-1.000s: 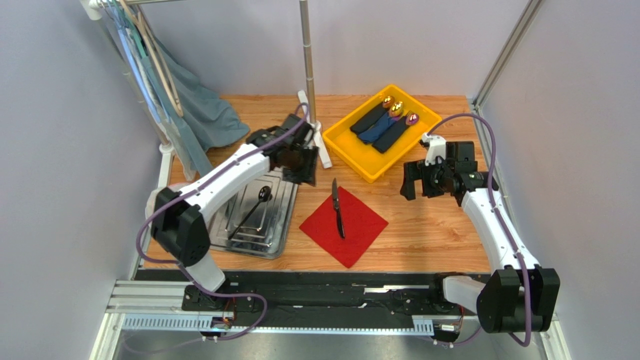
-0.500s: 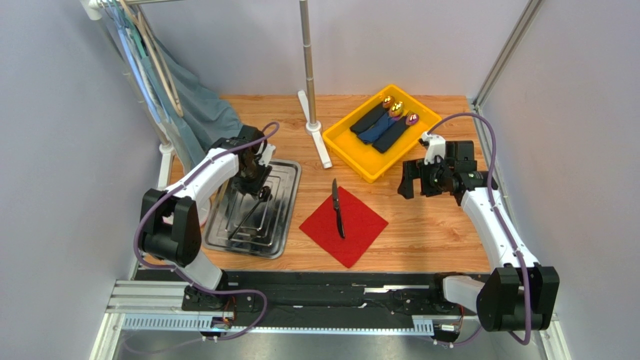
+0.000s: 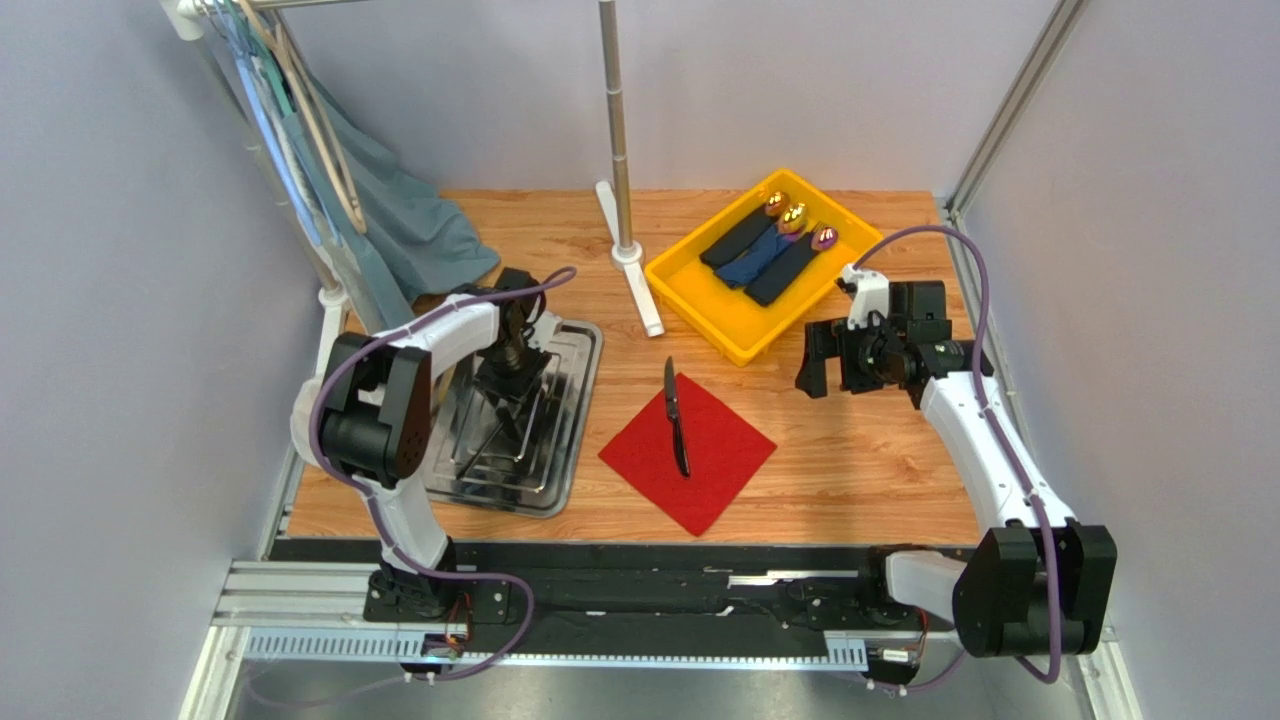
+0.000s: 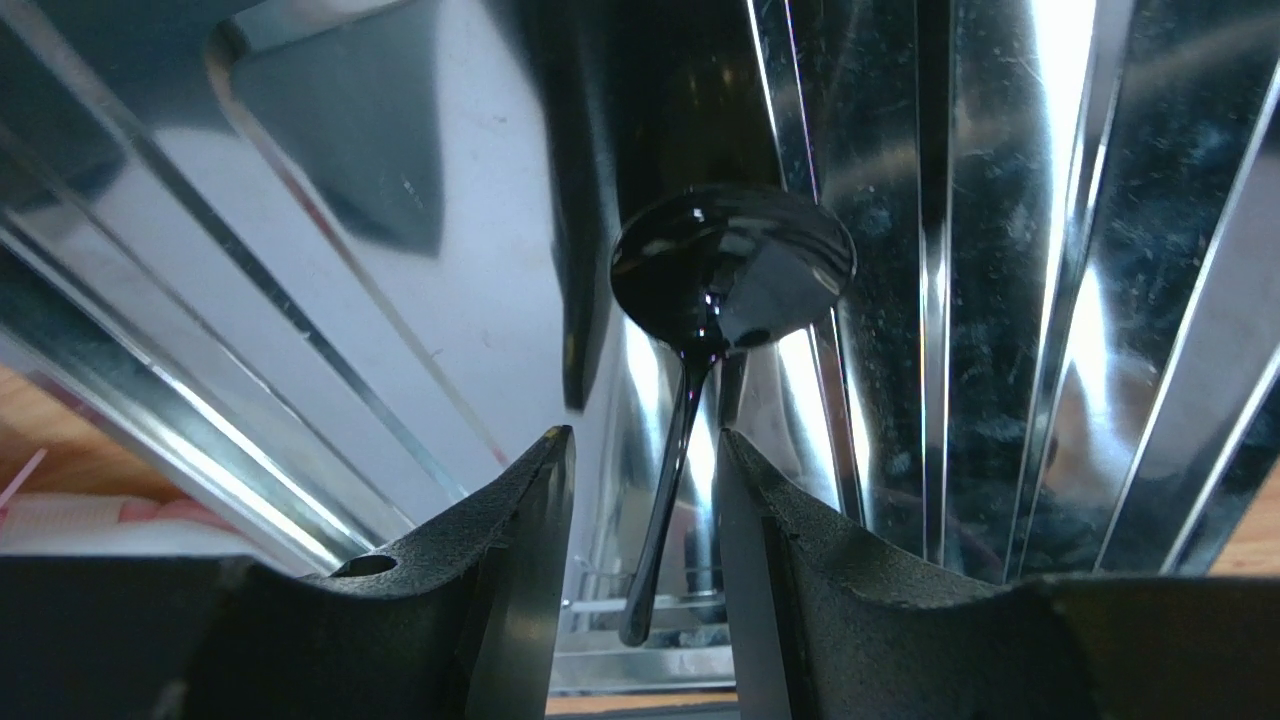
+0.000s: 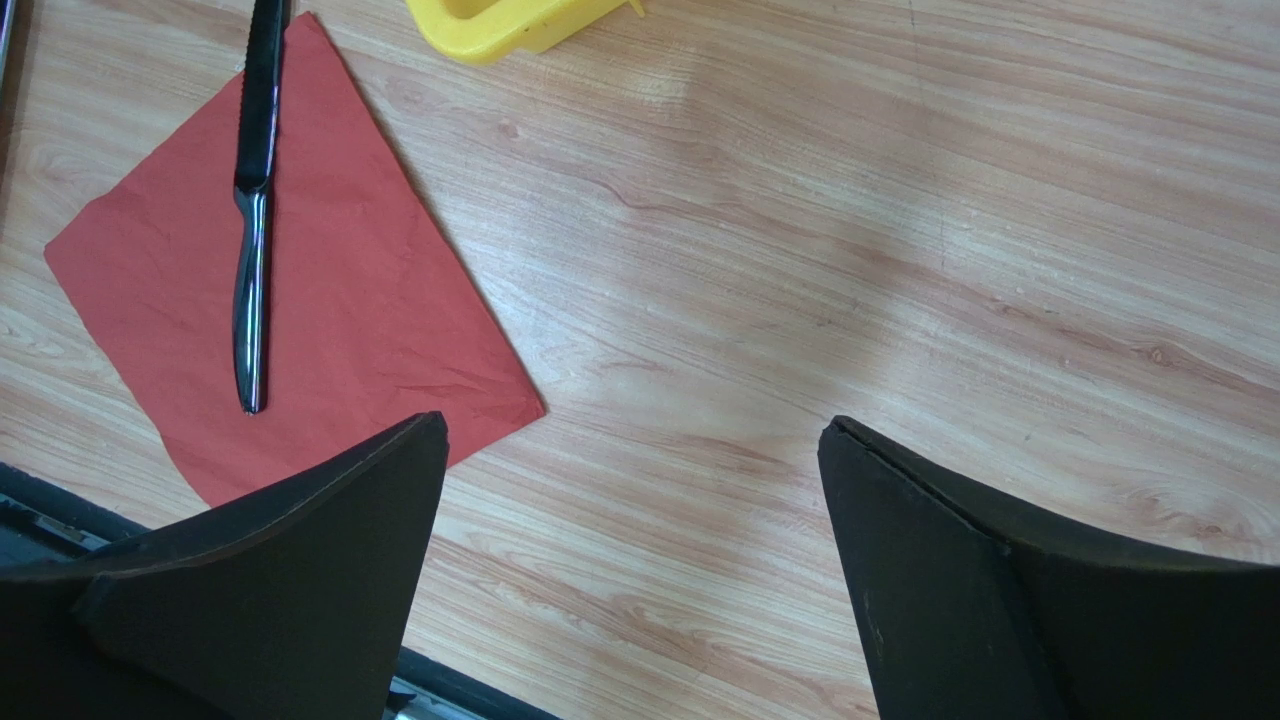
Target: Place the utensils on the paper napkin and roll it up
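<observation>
The black spoon [image 4: 733,270] lies in the steel tray [image 4: 376,225] at the table's left. My left gripper [image 4: 646,438] points down into the tray [image 3: 564,450], open, with the spoon's handle between its fingers, close to the right finger and clear of the left one. In the top view the left gripper [image 3: 508,393] covers most of the spoon. A black knife [image 3: 675,420] lies on the red paper napkin [image 3: 721,450] at mid-table; the right wrist view also shows the knife [image 5: 253,225] and the napkin [image 5: 361,300]. My right gripper [image 5: 634,425] hangs wide open over bare wood, right of the napkin.
A yellow bin [image 3: 706,293] at the back right holds dark rolled napkins [image 3: 766,248] with gold and purple utensil heads. A metal pole on a white base [image 3: 616,150] stands behind the napkin. Blue-grey cloth [image 3: 406,210] hangs at the back left.
My left arm has swung left from the tray's far right corner and come down over the spoon, its jaws narrowing a little. The right arm, knife and napkin have not moved.
</observation>
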Motion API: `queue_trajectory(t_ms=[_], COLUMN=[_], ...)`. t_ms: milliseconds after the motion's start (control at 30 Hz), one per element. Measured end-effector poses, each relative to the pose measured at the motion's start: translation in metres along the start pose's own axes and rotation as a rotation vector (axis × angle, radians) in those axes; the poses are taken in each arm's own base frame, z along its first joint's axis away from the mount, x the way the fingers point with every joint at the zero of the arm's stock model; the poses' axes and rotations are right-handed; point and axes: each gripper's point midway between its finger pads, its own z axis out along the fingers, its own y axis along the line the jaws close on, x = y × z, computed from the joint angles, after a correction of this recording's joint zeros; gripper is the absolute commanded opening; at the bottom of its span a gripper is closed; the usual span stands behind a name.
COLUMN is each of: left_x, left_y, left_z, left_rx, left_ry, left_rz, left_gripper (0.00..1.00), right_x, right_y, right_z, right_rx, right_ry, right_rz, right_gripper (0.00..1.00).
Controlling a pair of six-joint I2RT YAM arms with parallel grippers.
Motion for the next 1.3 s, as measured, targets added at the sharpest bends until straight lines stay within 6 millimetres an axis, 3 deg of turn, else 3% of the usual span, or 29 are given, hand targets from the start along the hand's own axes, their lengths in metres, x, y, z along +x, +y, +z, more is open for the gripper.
queue_trajectory(t_ms=[200, 300, 467, 533, 667, 767, 867, 967, 1100, 1167, 1300], left_x=[0.003, 0.003, 0.003, 0.000, -0.020, -0.055, -0.088, -0.112, -0.123, -0.126, -0.130], left_y=[-0.003, -0.005, -0.006, -0.010, -0.023, -0.036, -0.061, -0.113, -0.180, -0.199, -0.217], left_z=[0.009, 0.009, 0.008, 0.005, -0.016, -0.054, -0.091, -0.125, -0.152, -0.149, -0.107], left_rx=[0.014, 0.022, 0.030, 0.050, 0.118, 0.159, 0.185, 0.226, 0.337, 0.396, 0.434], left_ry=[0.021, 0.020, 0.023, 0.019, -0.023, -0.112, -0.209, -0.294, -0.322, -0.291, -0.156], left_rz=[-0.003, -0.007, -0.020, -0.040, -0.123, -0.222, -0.270, -0.227, -0.188, -0.222, -0.323], left_gripper=[0.34, 0.15, 0.08, 0.00, 0.00, 0.00, 0.00, 0.00, 0.00, 0.00, 0.00], right_x=[0.001, 0.001, 0.002, 0.002, 0.001, 0.001, 0.001, 0.001, 0.000, -0.001, -0.003], right_y=[-0.002, -0.002, -0.002, -0.003, -0.003, -0.003, -0.003, -0.002, -0.002, -0.001, 0.000], right_z=[0.002, 0.002, 0.003, 0.003, 0.002, 0.002, 0.002, 0.002, 0.000, -0.002, -0.007], right_rx=[0.006, 0.006, 0.007, 0.009, 0.010, 0.010, 0.009, 0.009, 0.010, 0.012, 0.013], right_ry=[0.009, 0.011, 0.011, 0.011, 0.011, 0.011, 0.011, 0.010, 0.004, -0.005, -0.019], right_rz=[0.003, 0.003, 0.004, 0.003, 0.003, 0.003, 0.004, 0.004, 0.001, -0.002, -0.007], right_gripper=[1.00, 1.00, 1.00, 1.00, 1.00, 1.00, 1.00, 1.00, 1.00, 1.00, 1.00])
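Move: Just below the left hand, its open fingers straddling the neck, the spoon lies in the metal tray, its middle about 4 cm back, 3 cm left and 2 cm down. The tray's middle is roughly 2 cm back and 1 cm left. The knife lies some 27 cm to the hand's right and 2 cm back, on the napkin, whose middle is about 29 cm right and 9 cm back. From the idle right hand, the spoon is some 50 cm left, 2 cm back and 12 cm below. Sinking a last centimetre, the left hand stays down while its fingers close on the spoon's neck just behind the bowl, then carries the spoon up and about 25 cm right towards the napkin and knife. The path bulges forward and peaks some 15 cm up before dropping again; the fingertips swing rightward nearly 30 degrees, grip kept. ##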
